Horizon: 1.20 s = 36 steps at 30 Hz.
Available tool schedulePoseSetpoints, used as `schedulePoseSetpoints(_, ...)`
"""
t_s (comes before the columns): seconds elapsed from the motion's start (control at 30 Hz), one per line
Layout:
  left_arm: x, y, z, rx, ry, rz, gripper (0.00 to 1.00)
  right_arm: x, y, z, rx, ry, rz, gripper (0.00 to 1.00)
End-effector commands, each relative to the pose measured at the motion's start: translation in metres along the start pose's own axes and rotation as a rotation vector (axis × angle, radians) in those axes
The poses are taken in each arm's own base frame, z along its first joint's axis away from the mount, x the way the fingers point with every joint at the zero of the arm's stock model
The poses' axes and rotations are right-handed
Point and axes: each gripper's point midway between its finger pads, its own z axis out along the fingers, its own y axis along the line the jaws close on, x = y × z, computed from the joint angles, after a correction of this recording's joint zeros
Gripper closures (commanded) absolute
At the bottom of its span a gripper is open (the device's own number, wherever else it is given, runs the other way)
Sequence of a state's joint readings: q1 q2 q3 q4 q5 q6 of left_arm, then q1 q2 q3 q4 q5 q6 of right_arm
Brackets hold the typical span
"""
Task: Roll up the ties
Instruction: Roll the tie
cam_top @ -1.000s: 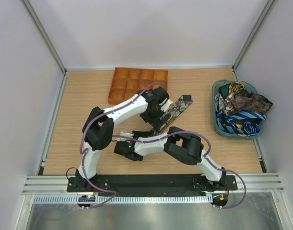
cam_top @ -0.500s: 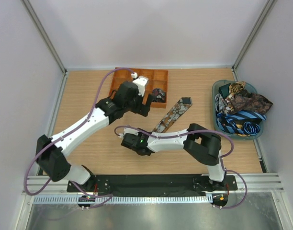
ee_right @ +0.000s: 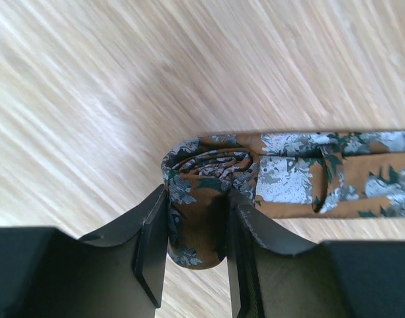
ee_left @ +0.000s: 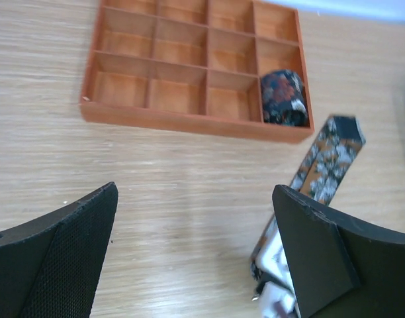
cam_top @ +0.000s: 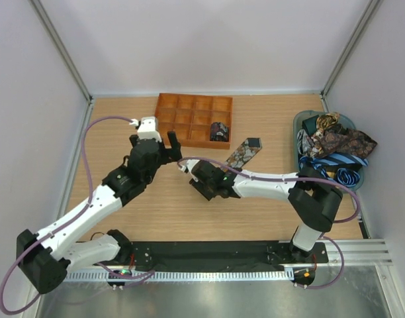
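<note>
A brown paisley tie (cam_top: 245,152) lies flat on the table, slanting toward the tray. Its near end is wound into a coil (ee_right: 209,171), and my right gripper (ee_right: 196,228) is shut on that coil, one finger on each side. The unrolled stretch (ee_right: 335,172) runs off to the right of the coil. In the top view the right gripper (cam_top: 204,173) sits at the tie's near end. A rolled paisley tie (ee_left: 282,98) stands in a right-hand compartment of the orange tray (ee_left: 189,120). My left gripper (ee_left: 192,218) hangs open over bare wood, short of the tray, holding nothing.
A green basket (cam_top: 300,173) at the right edge holds several loose ties, paisley and blue striped (cam_top: 335,165). The orange tray (cam_top: 164,136) stands at the back centre. White walls with metal posts close the table at left, right and back.
My left gripper has pulled back from the tray toward the left and opened wide; a rolled tie stays in the tray. The right gripper stayed almost in place, still shut on the tie.
</note>
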<state>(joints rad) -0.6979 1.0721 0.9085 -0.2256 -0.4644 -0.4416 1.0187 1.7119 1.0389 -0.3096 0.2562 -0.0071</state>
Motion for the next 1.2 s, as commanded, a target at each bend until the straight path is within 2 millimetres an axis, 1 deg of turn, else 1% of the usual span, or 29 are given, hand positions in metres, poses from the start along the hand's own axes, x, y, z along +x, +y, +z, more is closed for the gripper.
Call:
schedulePoseSetpoints(0.0, -0.017, 0.021, -0.009, -0.071, -0.147, -0.163, 0.00, -0.001, 0.032, -0.003, -0.268, -0.026, 0.150, 0.80)
schedulePoseSetpoints(0.03, -0.024, 0.020, -0.014, -0.050, -0.183, -0.187, 0.00, -0.002, 0.030, -0.002, -0.289, -0.032, 0.172, 0.80)
schedulePoseSetpoints(0.07, -0.012, 0.022, -0.013, -0.043, -0.169, -0.177, 0.00, -0.003, 0.028, -0.003, -0.342, -0.034, 0.211, 0.80)
schedulePoseSetpoints(0.13, -0.006, 0.020, -0.013, -0.015, -0.166, -0.143, 0.00, -0.001, 0.026, -0.003, -0.388, -0.038, 0.267, 0.80)
schedulePoseSetpoints(0.17, -0.006, 0.011, -0.012, 0.044, -0.174, -0.125, 0.00, -0.001, 0.024, -0.003, -0.406, -0.039, 0.291, 0.80)
schedulePoseSetpoints(0.2, 0.005, 0.009, -0.010, 0.066, -0.157, -0.094, 0.00, 0.000, 0.020, -0.003, -0.447, -0.036, 0.343, 0.80)
schedulePoseSetpoints(0.23, 0.010, 0.007, -0.008, 0.084, -0.149, -0.072, 0.00, 0.001, 0.017, -0.001, -0.467, -0.030, 0.373, 0.81)
schedulePoseSetpoints(0.27, 0.010, 0.003, -0.005, 0.107, -0.162, -0.036, 0.00, 0.001, 0.015, 0.001, -0.487, -0.028, 0.400, 0.80)
schedulePoseSetpoints(0.3, 0.023, -0.004, -0.003, 0.159, -0.133, -0.010, 0.00, 0.000, 0.011, -0.001, -0.536, -0.029, 0.437, 0.81)
schedulePoseSetpoints(0.37, 0.028, -0.016, -0.001, 0.231, -0.136, 0.042, 0.00, 0.001, 0.008, 0.001, -0.580, -0.017, 0.490, 0.81)
schedulePoseSetpoints(0.4, 0.039, -0.025, 0.001, 0.285, -0.106, 0.071, 0.00, 0.000, 0.006, 0.002, -0.596, -0.025, 0.506, 0.81)
schedulePoseSetpoints(0.5, 0.062, -0.037, 0.007, 0.369, -0.057, 0.166, 0.00, 0.004, -0.001, 0.006, -0.634, -0.022, 0.572, 0.81)
schedulePoseSetpoints(0.53, 0.070, -0.047, 0.006, 0.426, -0.034, 0.194, 0.00, 0.006, -0.006, 0.007, -0.646, -0.022, 0.606, 0.81)
schedulePoseSetpoints(0.6, 0.080, -0.055, 0.008, 0.479, -0.010, 0.278, 0.00, 0.011, -0.008, 0.012, -0.670, -0.022, 0.640, 0.81)
schedulePoseSetpoints(0.63, 0.092, -0.063, 0.009, 0.527, 0.027, 0.315, 0.00, 0.013, -0.012, 0.013, -0.682, -0.023, 0.667, 0.81)
schedulePoseSetpoints(0.67, 0.097, -0.068, 0.010, 0.552, 0.041, 0.341, 0.00, 0.015, -0.013, 0.014, -0.690, -0.014, 0.690, 0.81)
schedulePoseSetpoints(0.7, 0.103, -0.070, 0.012, 0.572, 0.056, 0.382, 0.00, 0.021, -0.013, 0.016, -0.698, 0.004, 0.714, 0.80)
schedulePoseSetpoints(0.73, 0.117, -0.076, 0.013, 0.609, 0.098, 0.402, 0.00, 0.018, -0.016, 0.018, -0.707, -0.020, 0.717, 0.81)
schedulePoseSetpoints(0.77, 0.119, -0.082, 0.016, 0.628, 0.106, 0.416, 0.00, 0.021, -0.017, 0.018, -0.723, -0.016, 0.744, 0.80)
schedulePoseSetpoints(0.8, 0.124, -0.085, 0.017, 0.644, 0.118, 0.439, 0.00, 0.021, -0.018, 0.022, -0.731, -0.021, 0.765, 0.80)
schedulePoseSetpoints(0.83, 0.138, -0.088, 0.021, 0.667, 0.153, 0.480, 0.00, 0.024, -0.018, 0.023, -0.741, -0.017, 0.779, 0.81)
schedulePoseSetpoints(0.87, 0.135, -0.093, 0.024, 0.676, 0.152, 0.506, 0.00, 0.024, -0.023, 0.025, -0.747, -0.028, 0.794, 0.80)
schedulePoseSetpoints(0.9, 0.139, -0.095, 0.026, 0.684, 0.170, 0.529, 0.00, 0.029, -0.023, 0.029, -0.751, -0.009, 0.818, 0.80)
schedulePoseSetpoints(0.93, 0.155, -0.093, 0.030, 0.691, 0.224, 0.581, 0.00, 0.032, -0.024, 0.030, -0.751, -0.002, 0.830, 0.81)
schedulePoseSetpoints(0.97, 0.158, -0.096, 0.031, 0.703, 0.239, 0.601, 0.00, 0.032, -0.026, 0.033, -0.749, -0.001, 0.837, 0.82)
schedulePoseSetpoints(1.0, 0.153, -0.102, 0.035, 0.711, 0.237, 0.614, 0.00, 0.035, -0.027, 0.035, -0.746, 0.009, 0.847, 0.83)
schedulePoseSetpoints(1.07, 0.165, -0.105, 0.039, 0.728, 0.262, 0.656, 0.00, 0.041, -0.028, 0.040, -0.733, 0.037, 0.859, 0.83)
schedulePoseSetpoints(1.13, 0.163, -0.108, 0.044, 0.733, 0.245, 0.685, 0.00, 0.045, -0.031, 0.045, -0.708, 0.052, 0.860, 0.83)
schedulePoseSetpoints(1.17, 0.168, -0.108, 0.047, 0.733, 0.257, 0.697, 0.00, 0.047, -0.033, 0.046, -0.701, 0.057, 0.865, 0.83)
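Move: The tie roll lies about 13 cm to the left hand's right, 7 cm back and 20 cm below it. The right hand already holds that roll between its fingers; the tie's flat free end lies some 15 cm ahead of the right hand and 13 cm to its right, about 4 cm lower. The finished roll in the tray is roughly 18 cm ahead of the right hand and 2 cm to its right, about 1 cm lower. Swinging right and down, after a short drift left, the wide-open left hand comes in over the tie roll, some 15 cm lower and a little back, turning about 50 degrees clockwise. Meanwhile the right hand keeps its pinch, rolling over until its fingers point left and slightly down, and carries the roll a few centimetres forward. ##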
